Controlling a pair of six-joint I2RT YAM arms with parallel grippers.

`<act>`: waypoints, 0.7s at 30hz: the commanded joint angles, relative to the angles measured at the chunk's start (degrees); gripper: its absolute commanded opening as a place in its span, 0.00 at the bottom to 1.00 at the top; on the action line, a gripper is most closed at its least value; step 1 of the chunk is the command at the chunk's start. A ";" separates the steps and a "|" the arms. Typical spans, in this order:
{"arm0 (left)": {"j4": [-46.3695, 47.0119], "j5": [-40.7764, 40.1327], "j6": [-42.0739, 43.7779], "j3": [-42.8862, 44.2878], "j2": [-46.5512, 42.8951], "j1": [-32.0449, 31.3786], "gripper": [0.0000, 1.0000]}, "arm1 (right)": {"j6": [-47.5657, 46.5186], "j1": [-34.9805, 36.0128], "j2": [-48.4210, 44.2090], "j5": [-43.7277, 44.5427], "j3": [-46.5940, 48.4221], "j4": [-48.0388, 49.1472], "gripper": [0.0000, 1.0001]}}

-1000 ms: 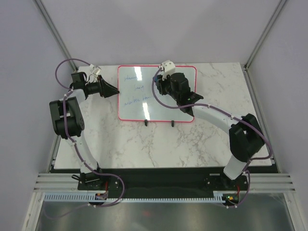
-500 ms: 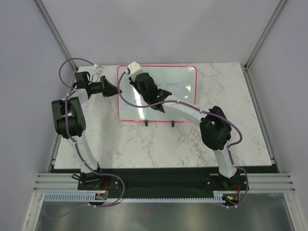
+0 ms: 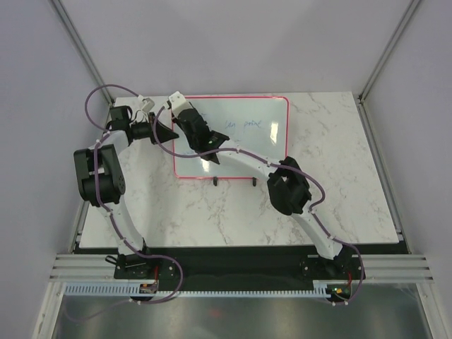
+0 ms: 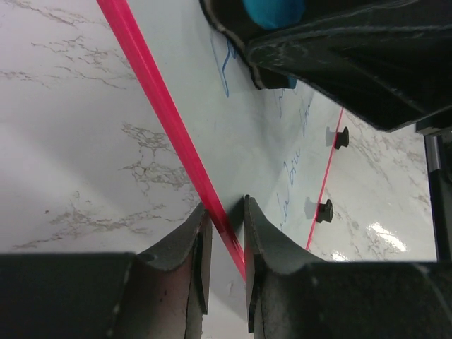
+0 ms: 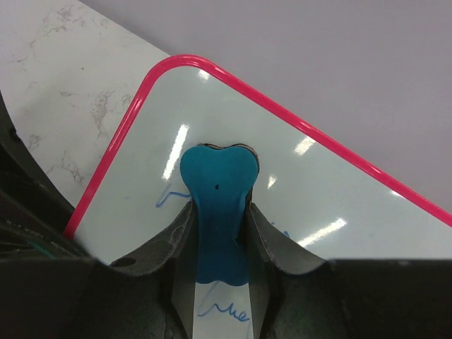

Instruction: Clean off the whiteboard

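Note:
The whiteboard (image 3: pixel 261 145), glossy white with a thin red frame, lies on the marble table with two black feet at its near edge. Faint blue handwriting (image 3: pixel 244 124) shows on its middle. My left gripper (image 3: pixel 171 133) is shut on the board's left red edge (image 4: pixel 224 226), one finger on each side. My right gripper (image 3: pixel 192 126) is shut on a blue eraser (image 5: pixel 217 205) and presses it on the board (image 5: pixel 318 191) near its far left corner. Blue strokes (image 5: pixel 227 311) show beside and under the eraser. The eraser also shows in the left wrist view (image 4: pixel 272 10).
The marble table (image 3: pixel 332 162) extends to the right of and in front of the board. Grey enclosure walls and metal posts (image 3: pixel 78 49) stand behind. The right arm's elbow (image 3: pixel 286 187) hangs over the table in front of the board's feet (image 3: pixel 252 181).
My right gripper has swept the eraser from the board's middle to its far left corner. The writing on the left side is now mostly covered or gone. The left gripper has just closed on the board's edge.

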 commanded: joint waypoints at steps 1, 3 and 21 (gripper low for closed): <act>0.59 -5.00 9.73 -2.12 -3.86 -1.71 0.02 | -2.26 1.25 4.72 2.62 6.82 -2.92 0.00; 0.77 -5.10 9.82 -2.56 -4.21 -1.98 0.02 | -2.61 2.04 5.52 2.36 7.62 -3.63 0.00; 3.67 -7.82 11.14 -5.37 -6.32 -1.98 0.02 | 6.17 -4.11 -6.70 11.60 -8.82 -1.87 0.00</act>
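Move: The blue eraser, already in the right gripper, lies over the half-wiped first word near the board's upper left corner, about 1 cm ahead of that hand and 1 cm below. The words still legible lie some 18 cm to its right, 2 cm nearer and 4 cm lower. The left gripper keeps the board's red left edge between its fingers; from there the first word is roughly 6 cm farther out, 6 cm right and 5 cm higher. Keep the eraser pinched in the right gripper and against the tilted board: finish the leftward stroke with about 2 cm more left and down, then reverse and sweep some 8 cm right towards the remaining words, rising slightly at the end and letting the hand turn about 10 degrees clockwise. Hold the left gripper nearly still on the red edge to steady the board. ##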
